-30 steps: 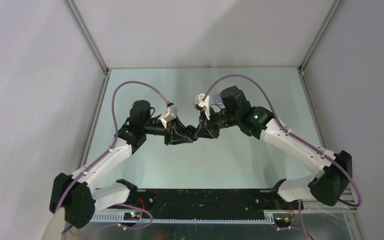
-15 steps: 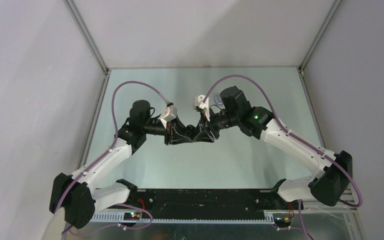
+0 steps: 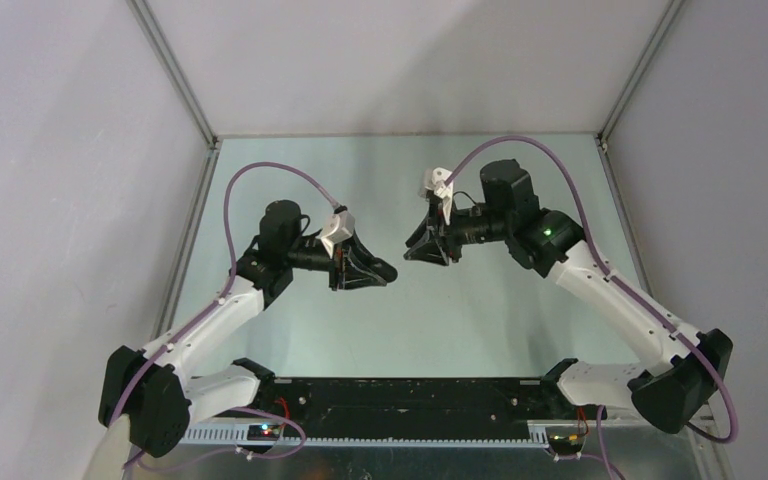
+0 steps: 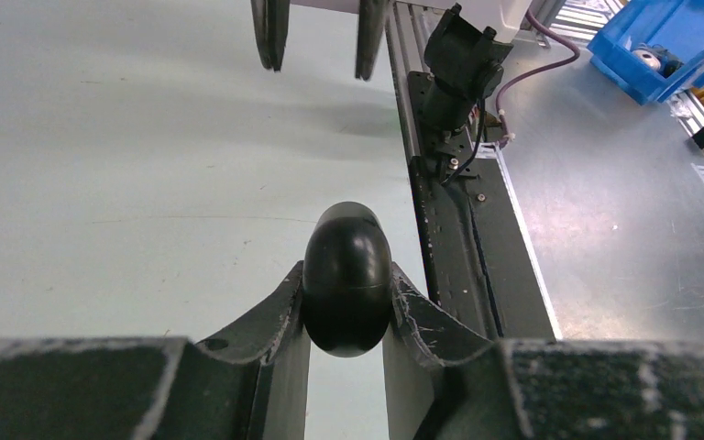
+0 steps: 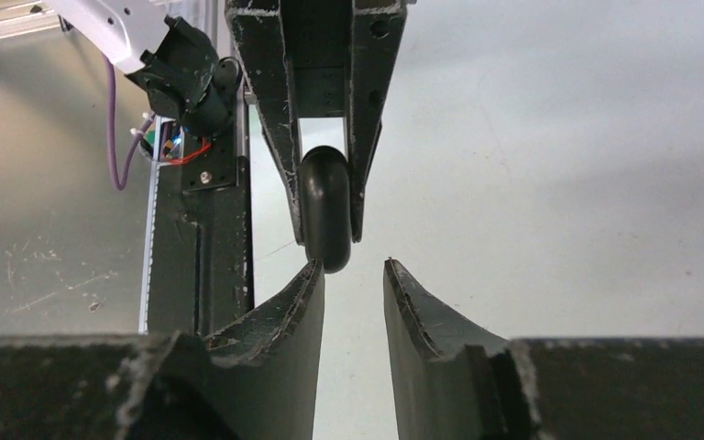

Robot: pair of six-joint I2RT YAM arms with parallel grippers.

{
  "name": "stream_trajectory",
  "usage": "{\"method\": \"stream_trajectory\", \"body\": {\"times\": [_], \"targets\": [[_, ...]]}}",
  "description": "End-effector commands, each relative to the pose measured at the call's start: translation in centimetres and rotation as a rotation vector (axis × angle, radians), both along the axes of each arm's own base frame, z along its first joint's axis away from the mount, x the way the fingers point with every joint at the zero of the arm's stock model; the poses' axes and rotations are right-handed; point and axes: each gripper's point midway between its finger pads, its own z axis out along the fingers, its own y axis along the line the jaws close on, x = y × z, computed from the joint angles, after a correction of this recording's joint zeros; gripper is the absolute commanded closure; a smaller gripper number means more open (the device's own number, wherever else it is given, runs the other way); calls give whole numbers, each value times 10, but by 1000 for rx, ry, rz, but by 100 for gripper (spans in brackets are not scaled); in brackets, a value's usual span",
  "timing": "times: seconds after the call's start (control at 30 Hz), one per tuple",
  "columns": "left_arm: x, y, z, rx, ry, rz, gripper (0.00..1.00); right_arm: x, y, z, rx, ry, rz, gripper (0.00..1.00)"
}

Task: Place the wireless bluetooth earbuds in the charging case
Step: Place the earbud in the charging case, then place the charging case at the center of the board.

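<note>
A glossy black egg-shaped charging case (image 4: pixel 346 247) with a thin seam sits pinched between the tips of my left gripper (image 4: pixel 346 272), which is shut on it. The lid looks closed. The right wrist view shows the same case (image 5: pixel 327 215) held just beyond my right gripper (image 5: pixel 353 266), which is open with nothing between its fingers. From above, the left gripper (image 3: pixel 384 272) and right gripper (image 3: pixel 410 252) face each other over mid-table, a small gap apart. The earbuds are out of view.
The pale green table (image 3: pixel 460 320) has metal frame posts at its back corners and white walls around it. A black base rail (image 4: pixel 454 238) runs along the near edge. A blue bin (image 4: pixel 669 46) stands beyond the rail.
My right gripper has opened, let go of the case and pulled back to the right and up. The left gripper has kept still, holding the case.
</note>
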Motion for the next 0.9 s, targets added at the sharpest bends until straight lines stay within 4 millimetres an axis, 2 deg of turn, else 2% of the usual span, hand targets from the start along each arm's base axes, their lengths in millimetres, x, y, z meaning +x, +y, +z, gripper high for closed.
{"method": "stream_trajectory", "body": {"times": [0.0, 0.2, 0.3, 0.37, 0.4, 0.53, 0.7, 0.87], "targets": [[-3, -2, 19, -40, -85, -33, 100, -2, 0, 10, 54, -10, 23, 67], [-4, -1, 21, -43, -89, -37, 100, 1, 10, -9, 12, 19, 37, 68], [-4, -1, 20, -42, -90, -36, 100, -9, 17, -17, -6, 13, 93, 65], [-4, -1, 21, -42, -91, -37, 100, -15, 23, -24, -28, -1, 114, 60], [-5, -1, 21, -43, -92, -37, 100, -16, 26, -29, -47, -8, 113, 53], [-5, -1, 22, -44, -94, -38, 100, -17, 31, -40, -87, -40, 115, 40], [-6, -1, 23, -45, -95, -41, 100, -12, 32, -48, -111, -50, 107, 38], [-7, -1, 24, -47, -97, -46, 100, -11, 33, -53, -123, -44, 116, 41]]}}
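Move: The black charging case is held up clear of the table in the left gripper's pads, its middle about 2 cm to the right of the left hand point, level with it and neither ahead nor back. From the empty right hand, the case lies roughly 5 cm to the left, 5 cm below and 2 cm back. The left fingertips grip its far side, and nothing else stands close by. The left fingers keep their hold on the black case and stay in place. The right hand heads down and left towards the case's free end, about 5 cm down and some 3 cm left, drawing slightly back as well. Its fingers tip a little further down and spread clearly wider, coming to either side of the case's end with no contact to be seen. ##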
